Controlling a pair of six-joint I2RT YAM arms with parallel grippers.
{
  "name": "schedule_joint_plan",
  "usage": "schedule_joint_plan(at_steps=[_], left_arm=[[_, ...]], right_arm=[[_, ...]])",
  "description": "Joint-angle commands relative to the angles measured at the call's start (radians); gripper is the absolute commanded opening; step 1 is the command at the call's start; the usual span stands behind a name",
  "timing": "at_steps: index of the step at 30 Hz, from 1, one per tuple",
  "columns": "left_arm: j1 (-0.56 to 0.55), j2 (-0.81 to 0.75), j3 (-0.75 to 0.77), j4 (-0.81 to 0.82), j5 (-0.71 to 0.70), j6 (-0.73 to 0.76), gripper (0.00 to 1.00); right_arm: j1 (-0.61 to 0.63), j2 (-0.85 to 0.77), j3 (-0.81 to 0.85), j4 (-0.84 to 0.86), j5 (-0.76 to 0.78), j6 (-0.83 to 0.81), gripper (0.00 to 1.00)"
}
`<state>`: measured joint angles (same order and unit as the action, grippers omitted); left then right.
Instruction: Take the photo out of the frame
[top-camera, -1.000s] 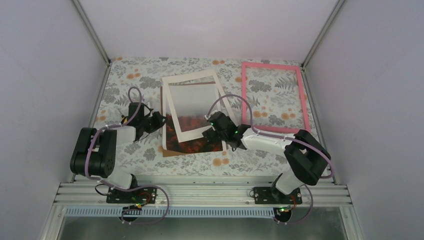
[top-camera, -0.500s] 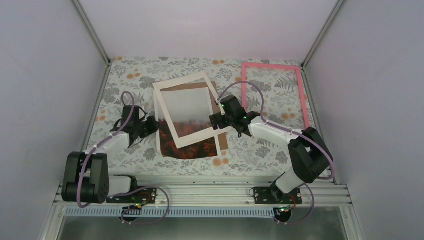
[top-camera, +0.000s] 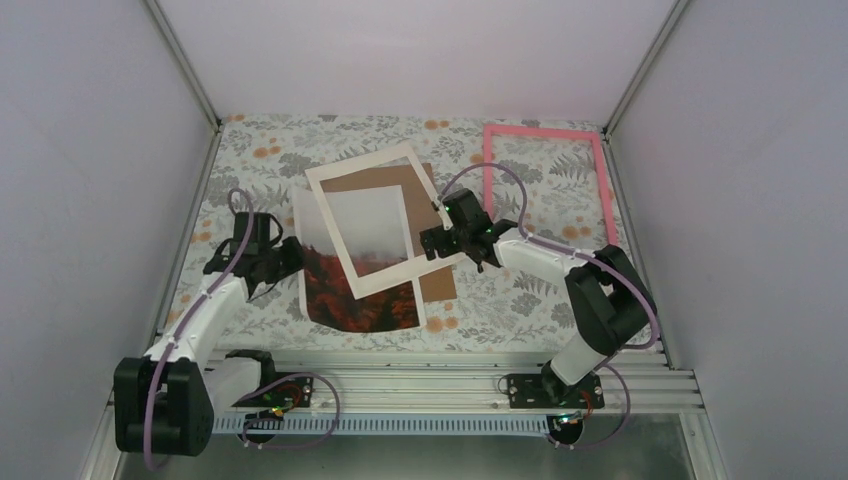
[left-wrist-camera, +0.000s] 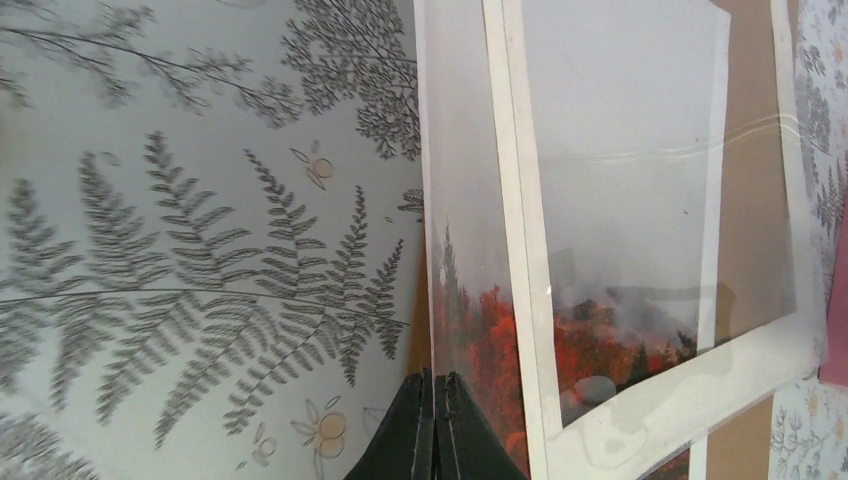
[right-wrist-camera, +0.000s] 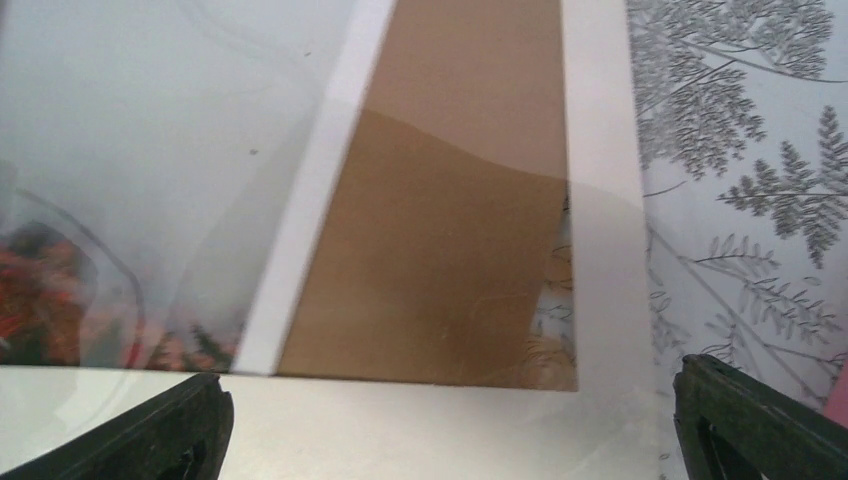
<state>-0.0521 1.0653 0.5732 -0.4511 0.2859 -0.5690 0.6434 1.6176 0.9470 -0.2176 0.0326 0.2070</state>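
Observation:
The photo (top-camera: 360, 295), red-orange trees under a misty sky, lies on the floral table, slid partly out to the left from beneath the tilted cream mat (top-camera: 395, 272). My left gripper (top-camera: 293, 252) is shut on the photo's left edge; the left wrist view shows its jaws (left-wrist-camera: 435, 388) pressed together on the photo (left-wrist-camera: 470, 310) beside the mat (left-wrist-camera: 520, 250). My right gripper (top-camera: 437, 240) is open over the mat's near right corner, with the mat's border (right-wrist-camera: 450, 430) spanning between its spread fingers (right-wrist-camera: 190, 425). The empty pink frame (top-camera: 540, 129) lies at the back right.
A brown backing board (top-camera: 438, 282) lies under the mat and shows through its window (right-wrist-camera: 450, 250). White walls enclose the table on three sides. The arms' rail runs along the near edge.
My left gripper has drawn the photo leftward, out from under the mat. The mat turned and shifted left early on, then stayed put with the right gripper over it.

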Motion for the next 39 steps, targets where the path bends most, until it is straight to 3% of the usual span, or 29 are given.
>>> schedule_joint_plan(at_steps=[1,12,29,34,39], left_arm=[[0.006,-0.068,0.09,-0.184,-0.119,0.015,0.02],[0.006,-0.175,0.315,-0.414,-0.232,0.015,0.02],[0.006,-0.189,0.725,-0.659,-0.391,0.106,0.02],[0.005,-0.149,0.856,-0.662,-0.349,0.136,0.02],[0.006,-0.071,0.908,-0.588,-0.205,0.143,0.02]], right_arm=[[-0.043,0.028,0.049,0.007,-0.043,0.034,1.0],[-0.05,-0.039,-0.006,0.007,-0.054,0.071,1.0],[-0.053,-0.22,-0.11,-0.029,0.015,0.109,1.0],[-0.052,-0.277,-0.138,-0.047,0.055,0.118,1.0],[-0.053,-0.347,-0.177,-0.053,0.065,0.129,1.0]])
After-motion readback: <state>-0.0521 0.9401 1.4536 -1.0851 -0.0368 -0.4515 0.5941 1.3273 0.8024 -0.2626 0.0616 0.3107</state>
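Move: The left hand already pinches the photo's left edge; the photo's middle lies some 10 cm to its right, about 1 cm back and 4 cm below. Overlapping it, the white mat is centred about 7 cm ahead and 16 cm right of that hand, the brown board 3 cm ahead and 16 cm right. From the open right hand the photo's middle is about 13 cm left and 2 cm back, the mat's about 8 cm left and 6 cm ahead, both 4 cm below. Left hand, still pinching the photo's edge, lifts about 28 cm; open right hand retreats rightward and up. ##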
